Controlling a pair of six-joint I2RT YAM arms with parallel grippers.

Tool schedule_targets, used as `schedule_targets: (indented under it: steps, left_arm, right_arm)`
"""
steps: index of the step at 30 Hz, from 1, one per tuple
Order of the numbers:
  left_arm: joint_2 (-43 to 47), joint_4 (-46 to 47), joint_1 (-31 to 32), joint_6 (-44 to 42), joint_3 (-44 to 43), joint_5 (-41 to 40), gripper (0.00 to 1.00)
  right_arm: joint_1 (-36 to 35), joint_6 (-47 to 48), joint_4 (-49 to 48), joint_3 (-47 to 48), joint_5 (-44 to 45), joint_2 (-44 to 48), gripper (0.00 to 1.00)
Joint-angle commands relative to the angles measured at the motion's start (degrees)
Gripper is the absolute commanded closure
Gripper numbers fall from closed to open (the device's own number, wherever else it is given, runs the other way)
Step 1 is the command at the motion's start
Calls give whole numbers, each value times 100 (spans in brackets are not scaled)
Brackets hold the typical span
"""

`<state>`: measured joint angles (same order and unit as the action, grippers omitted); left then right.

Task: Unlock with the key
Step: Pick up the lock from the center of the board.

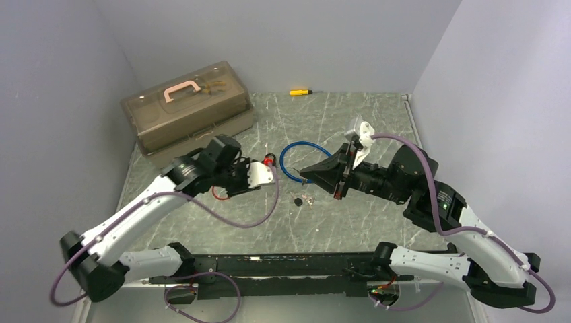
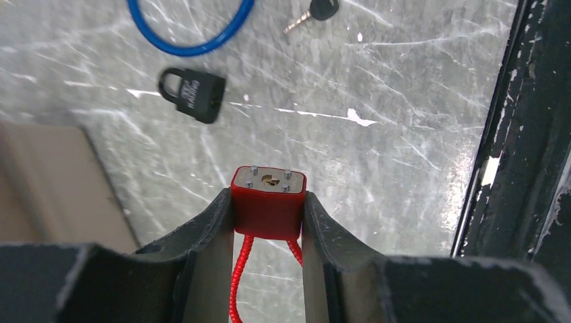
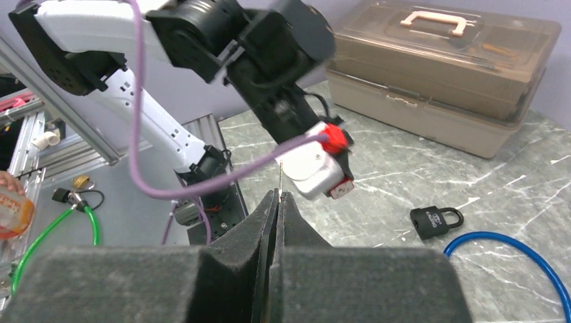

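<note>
My left gripper (image 2: 268,202) is shut on a red padlock (image 2: 268,208), whose red cable shackle hangs down between the fingers. The lock's metal keyhole face (image 2: 269,180) is partly turned toward the wrist camera. In the top view the red padlock (image 1: 269,160) is held above the table, facing the right arm. My right gripper (image 3: 277,195) is shut on the key (image 3: 279,176), whose thin blade sticks out edge-on from the tips toward the red padlock (image 3: 334,138). The right gripper (image 1: 303,173) sits a short way right of the lock, apart from it.
A black padlock (image 2: 192,94) and a blue cable loop (image 1: 303,161) lie on the marble table. A second key (image 1: 303,200) with a black head lies near them. A brown toolbox (image 1: 188,111) stands at the back left, a yellow screwdriver (image 1: 299,91) at the back.
</note>
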<state>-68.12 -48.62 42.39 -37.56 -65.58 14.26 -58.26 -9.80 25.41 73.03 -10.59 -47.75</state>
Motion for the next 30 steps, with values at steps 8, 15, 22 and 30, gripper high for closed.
schedule_targets:
  steps: [8, 15, 22, 30]
  left_arm:
    - [1307, -464, -20, -957, -47, -134, 100]
    - [1521, -110, -4, -1502, -514, -20, 100]
    - [1694, 473, 185, -2277, -627, 126, 100]
    - [2954, 1467, 820, -3856, 324, 476, 100]
  right_arm:
    - [6, -91, 166, 492, -946, -684, 100]
    - [11, -214, 40, 208, -809, -558, 100]
    - [18, -251, 339, 390, -736, -611, 100]
    - [14, -316, 299, 73, -927, -563, 100]
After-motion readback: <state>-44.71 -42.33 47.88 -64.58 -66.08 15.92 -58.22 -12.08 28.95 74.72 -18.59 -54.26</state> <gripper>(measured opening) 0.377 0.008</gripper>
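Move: The left hand already grips the red lock; the key, still pinched in the right fingers, is roughly 23 cm above the left hand, some 13 cm to its right and 9 cm back. On the table some 18 cm beneath the left hand, the black padlock is about 15 cm ahead and 6 cm right, the blue cable 15 ahead and 17 right. From the right hand, the red lock lies about 9 cm ahead, 15 cm left and 23 cm below. Left raises the red lock about 15 cm towards the key, tipping nearer level; right edges left and down. ##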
